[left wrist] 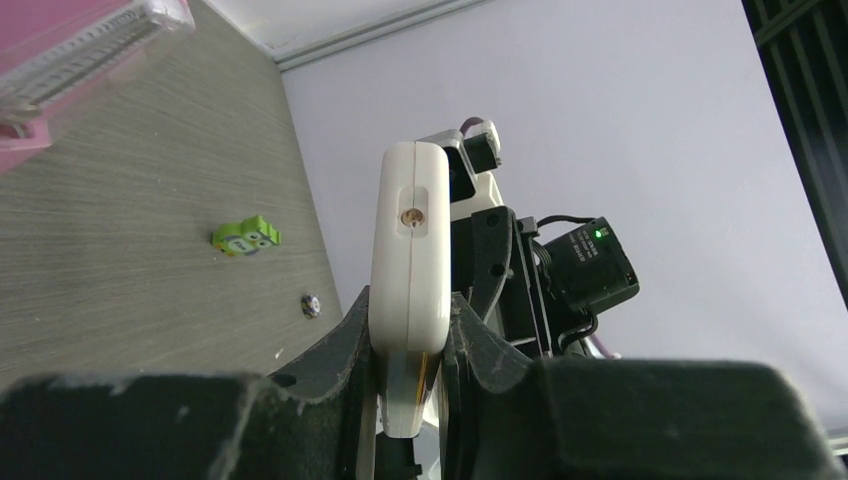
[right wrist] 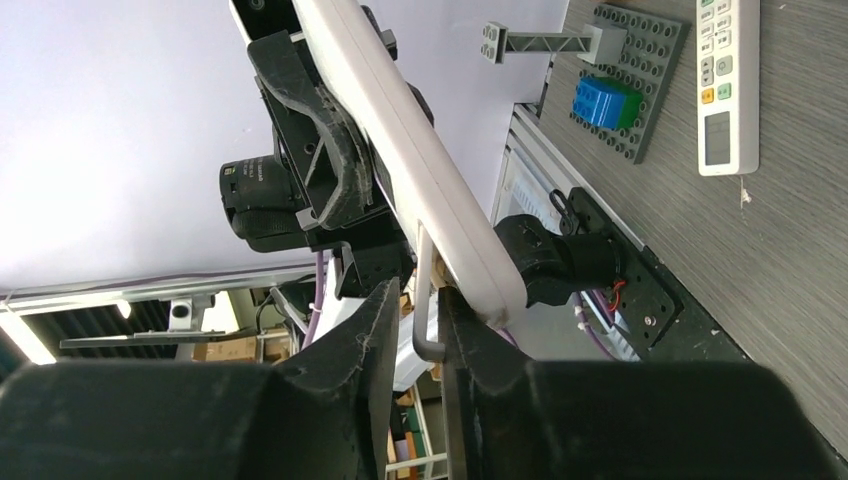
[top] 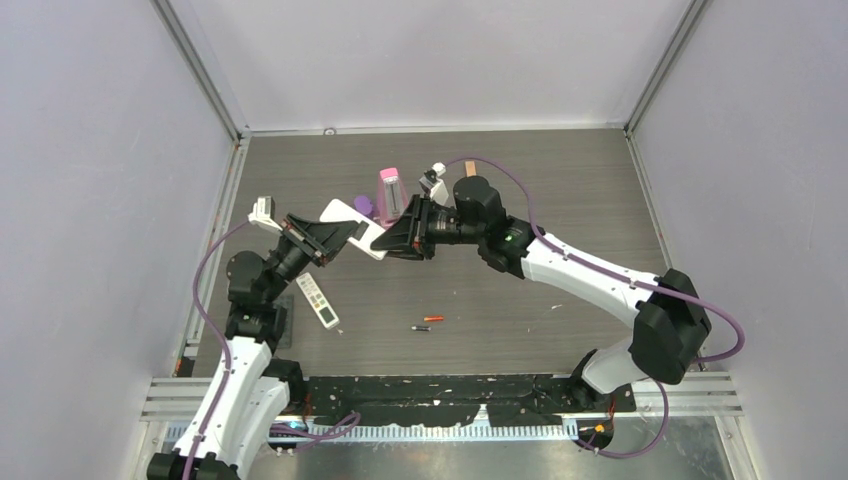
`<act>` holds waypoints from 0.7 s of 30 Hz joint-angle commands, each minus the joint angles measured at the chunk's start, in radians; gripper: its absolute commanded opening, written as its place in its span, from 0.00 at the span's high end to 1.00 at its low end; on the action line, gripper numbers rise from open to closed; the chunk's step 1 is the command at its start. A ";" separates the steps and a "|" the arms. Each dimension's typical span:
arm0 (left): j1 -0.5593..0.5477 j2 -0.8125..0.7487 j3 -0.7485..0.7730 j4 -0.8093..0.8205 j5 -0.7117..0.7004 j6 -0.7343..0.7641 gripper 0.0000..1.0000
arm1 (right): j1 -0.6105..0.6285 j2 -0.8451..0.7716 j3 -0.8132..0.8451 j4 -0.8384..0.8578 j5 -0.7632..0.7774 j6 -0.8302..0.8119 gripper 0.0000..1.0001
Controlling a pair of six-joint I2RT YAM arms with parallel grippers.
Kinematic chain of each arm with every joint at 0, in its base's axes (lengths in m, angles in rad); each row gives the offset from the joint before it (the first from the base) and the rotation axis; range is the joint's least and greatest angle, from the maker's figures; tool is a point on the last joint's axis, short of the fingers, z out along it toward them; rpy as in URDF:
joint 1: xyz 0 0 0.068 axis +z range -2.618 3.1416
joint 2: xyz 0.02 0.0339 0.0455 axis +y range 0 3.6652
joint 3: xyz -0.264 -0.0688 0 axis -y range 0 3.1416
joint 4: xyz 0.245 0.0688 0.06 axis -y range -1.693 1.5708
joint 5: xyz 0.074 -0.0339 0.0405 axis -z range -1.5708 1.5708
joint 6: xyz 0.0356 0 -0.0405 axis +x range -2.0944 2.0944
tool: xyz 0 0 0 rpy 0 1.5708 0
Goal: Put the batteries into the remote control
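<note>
A white remote control (top: 338, 211) is held in the air over the middle of the table, and my left gripper (top: 347, 232) is shut on the middle of it. The left wrist view shows its fingers (left wrist: 345, 335) clamped on both faces of that remote (left wrist: 410, 250). My right gripper (top: 394, 240) meets one end of the remote. Its jaws (right wrist: 420, 297) stand slightly apart around a thin pale strip (right wrist: 424, 320) that hangs from that end. The strip lies against one finger, with a gap to the other. Two batteries lie on the table, one red-orange (top: 433, 319) and one dark (top: 420, 327).
A second white remote (top: 317, 300) (right wrist: 727, 85) lies flat near the left arm. A pink-capped bottle (top: 389, 192) and a purple item (top: 364, 205) stand behind the grippers. A grey brick plate (right wrist: 640, 70) carries a blue block. A small green toy (left wrist: 246, 237) lies by the wall.
</note>
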 commanded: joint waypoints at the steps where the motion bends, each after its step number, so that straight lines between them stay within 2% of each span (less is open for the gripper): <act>1: -0.017 -0.037 0.037 0.176 0.049 -0.114 1.00 | 0.004 0.026 0.018 -0.192 0.101 -0.052 0.69; 10: -0.017 -0.056 0.019 0.115 0.002 -0.089 1.00 | 0.004 -0.002 0.020 -0.250 0.125 -0.073 0.57; 21: -0.017 -0.072 -0.007 0.054 -0.040 -0.094 1.00 | 0.001 -0.048 -0.008 -0.305 0.162 -0.038 0.52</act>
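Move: The battery cover sits at the open end of the remote control, within about 1 cm ahead and 1 cm left of the right hand point, between its fingertips. From the left hand, which holds the remote, the cover is some 2 cm back and 4 cm right. The remote's middle is about 5 cm left and 3 cm ahead of the right hand. The orange battery lies 10 cm right, 7 cm back and 28 cm below the right hand; the pink metronome stands 15 cm ahead of it, 2 cm left and 20 cm below. The battery cover is being released at the remote's end: the right fingers, already loosening, spread clearly wider around it while that hand eases roughly 1 cm to the right and sinks about half a centimetre, turning slightly. The left hand keeps its grip on the remote and lowers it about 2 cm, tipping it down some 5 degrees. ##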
